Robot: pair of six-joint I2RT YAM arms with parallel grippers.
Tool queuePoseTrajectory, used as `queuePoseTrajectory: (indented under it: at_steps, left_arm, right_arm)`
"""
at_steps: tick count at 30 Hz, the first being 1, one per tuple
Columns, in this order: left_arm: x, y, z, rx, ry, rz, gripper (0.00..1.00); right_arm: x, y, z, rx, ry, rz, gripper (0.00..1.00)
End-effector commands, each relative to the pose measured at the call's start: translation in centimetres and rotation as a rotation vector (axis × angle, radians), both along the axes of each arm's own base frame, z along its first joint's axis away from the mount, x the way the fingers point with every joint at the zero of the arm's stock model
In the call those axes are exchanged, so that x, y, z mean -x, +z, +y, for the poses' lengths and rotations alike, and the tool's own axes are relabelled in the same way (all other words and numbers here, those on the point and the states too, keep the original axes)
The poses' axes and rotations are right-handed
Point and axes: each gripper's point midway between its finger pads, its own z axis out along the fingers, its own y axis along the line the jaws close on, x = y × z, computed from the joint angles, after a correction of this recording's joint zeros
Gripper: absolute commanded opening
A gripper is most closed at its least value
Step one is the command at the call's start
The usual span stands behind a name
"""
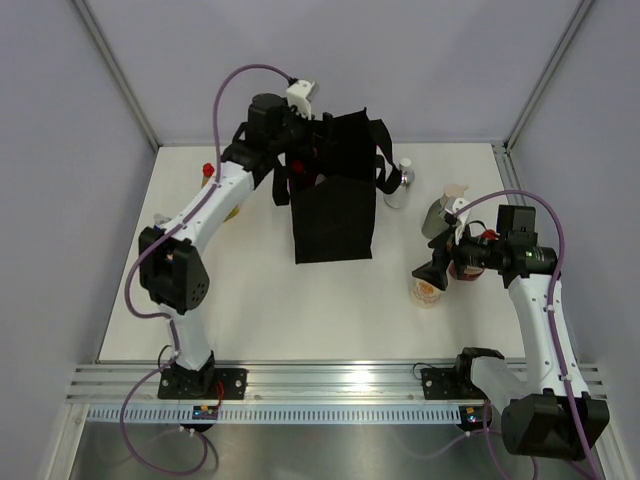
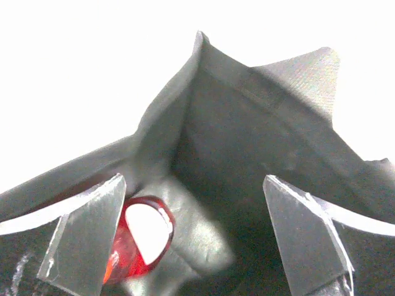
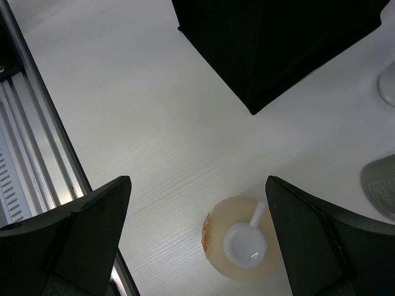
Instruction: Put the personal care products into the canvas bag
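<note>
The canvas bag [image 1: 332,205] stands upright at the middle back, black with looped straps. My left gripper [image 1: 310,142] hangs over its open mouth. In the left wrist view the left gripper [image 2: 191,240] is open above the canvas bag [image 2: 247,142], and a dark red bottle [image 2: 143,237] lies loose on the bag's floor beside the left finger. My right gripper [image 1: 428,275] is open above the cream pump bottle [image 1: 428,291]. From the right wrist the cream pump bottle [image 3: 244,243] stands upright between the spread fingers of the right gripper [image 3: 197,240], untouched.
A grey-green bottle with beige cap [image 1: 441,215] and a small silver bottle [image 1: 397,186] stand right of the bag. A yellow bottle with red cap [image 1: 209,176] shows partly behind the left arm. The metal rail [image 1: 330,380] runs along the near edge.
</note>
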Motion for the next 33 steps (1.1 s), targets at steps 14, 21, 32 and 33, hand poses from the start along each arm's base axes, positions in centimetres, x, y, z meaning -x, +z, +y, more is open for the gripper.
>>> queuePoseTrajectory:
  at_steps: [14,21,32,33]
  left_arm:
    - [16.6,1.8,14.0,-0.071,0.307,-0.017,0.99]
    - [20.0,-2.1,17.1,-0.12,0.357,-0.076,0.99]
    - [21.2,-4.2,18.0,-0.164,0.359,-0.064,0.99]
    - [21.2,-4.3,18.0,-0.167,0.358,-0.064,0.99]
  right_arm:
    - [-0.8,-4.2,-3.8,0.382,-0.227,0.236,1.0]
    - [-3.8,-4.9,-4.3,0.496,-0.385,0.224,1.0]
    - [-0.3,-8.9,-3.2,0.558,-0.227,0.423,1.0]
    - [-0.2,-9.1,-3.3,0.571,-0.229,0.427,1.0]
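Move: The bag's middle lies nearly under the left hand, some 3 cm to its right and 16 cm below. The yellow bottle stands about 27 cm to its left, 2 cm back and 20 cm below, the orange bottle 38 cm left and 12 cm back. From the right hand, the cream pump bottle is about 5 cm right, 1 cm back and 14 cm below; the red bottle stands 16 cm right, 5 cm ahead; the grey pump bottle 9 cm right, 15 cm ahead. Back and to its left the open left hand swings away from the bag's mouth, some 28 cm in all, arching up about 12 cm before sinking to just under its starting height and turning a little counter-clockwise. The right hand, fingers staying wide, sinks about 8 cm and shifts slightly right to the cream bottle's pump, tilting some 40 degrees until its fingers point steeply down. ##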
